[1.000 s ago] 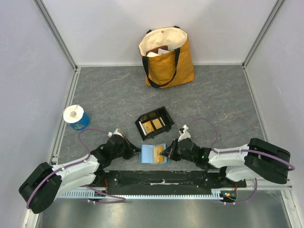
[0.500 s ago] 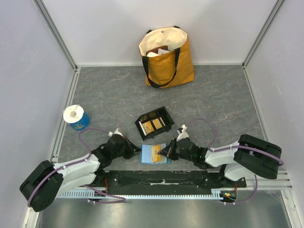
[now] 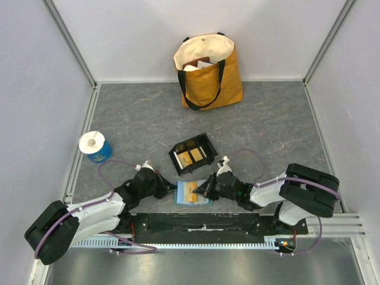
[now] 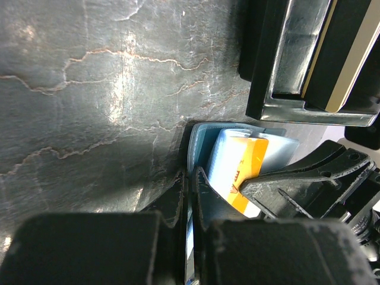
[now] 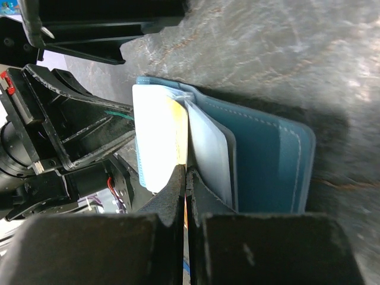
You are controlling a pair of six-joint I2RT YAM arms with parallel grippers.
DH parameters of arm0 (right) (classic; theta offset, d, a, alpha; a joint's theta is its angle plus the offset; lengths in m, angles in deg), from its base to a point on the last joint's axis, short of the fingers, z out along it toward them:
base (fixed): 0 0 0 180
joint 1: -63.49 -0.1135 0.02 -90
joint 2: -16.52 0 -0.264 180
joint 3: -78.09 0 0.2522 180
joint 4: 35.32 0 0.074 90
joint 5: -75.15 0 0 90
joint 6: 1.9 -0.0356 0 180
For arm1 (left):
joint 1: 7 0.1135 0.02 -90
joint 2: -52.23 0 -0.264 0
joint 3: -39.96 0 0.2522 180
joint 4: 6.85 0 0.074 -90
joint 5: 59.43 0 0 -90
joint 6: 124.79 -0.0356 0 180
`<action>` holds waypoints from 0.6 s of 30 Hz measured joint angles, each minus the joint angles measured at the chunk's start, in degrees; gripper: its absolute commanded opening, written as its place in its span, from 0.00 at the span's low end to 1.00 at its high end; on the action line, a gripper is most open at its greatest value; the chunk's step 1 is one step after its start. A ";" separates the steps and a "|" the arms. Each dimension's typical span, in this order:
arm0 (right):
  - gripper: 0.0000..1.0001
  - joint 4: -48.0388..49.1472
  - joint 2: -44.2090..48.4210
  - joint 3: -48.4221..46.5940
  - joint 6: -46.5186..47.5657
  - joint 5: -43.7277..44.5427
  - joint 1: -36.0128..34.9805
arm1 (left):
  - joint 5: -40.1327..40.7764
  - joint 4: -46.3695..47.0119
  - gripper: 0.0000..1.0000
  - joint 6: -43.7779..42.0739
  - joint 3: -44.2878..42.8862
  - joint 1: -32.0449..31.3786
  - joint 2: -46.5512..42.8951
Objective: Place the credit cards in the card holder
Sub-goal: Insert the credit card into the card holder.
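The teal card holder (image 3: 192, 193) lies open at the near edge of the floor between both arms. My left gripper (image 3: 173, 189) is shut on its left flap; the left wrist view shows the thin blue edge (image 4: 191, 196) pinched at my left gripper (image 4: 190, 175). My right gripper (image 3: 206, 190) is shut on an orange credit card (image 4: 252, 164), which lies partly inside a pale inner pocket (image 5: 209, 148) of the card holder (image 5: 270, 155). The right wrist view has my right gripper (image 5: 186, 168) clamped on the card's edge (image 5: 180, 127). Two more tan cards (image 3: 191, 157) lie in the tray.
A black rectangular tray (image 3: 175, 157) sits just behind the card holder. A yellow and cream tote bag (image 3: 209, 71) stands against the back wall. A blue roll (image 3: 95, 146) stands at the left wall. White walls enclose the grey floor.
My right arm has shifted left, carrying the orange card further over and into the card holder. The left gripper has kept its hold on the flap.
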 measured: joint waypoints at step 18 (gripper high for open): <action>0.50 -20.22 10.21 -5.09 4.74 5.31 -1.27 | 0.04 -0.04 0.02 0.00 0.09 -0.07 -0.42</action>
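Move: The orange card is between my shut right fingertips, already partly in the card holder's left pocket. That pocket's middle is about 3 cm to my right hand's left, level with it fore and aft and some 1 cm lower. The holder's right flap is about 3 cm to the right, and the black tray's middle about 14 cm ahead and 1 cm left. From my left hand, the pocket is roughly 4 cm right and 2 cm back. With my right fingers still shut on the orange card's edge, I push left into the pocket about 1.5 cm. Then I open them to roughly half, let go of the card, and draw back some 2.5 cm to the right, rising about 1.5 cm as I go. My left hand stays put and keeps pinching the holder's left edge. ##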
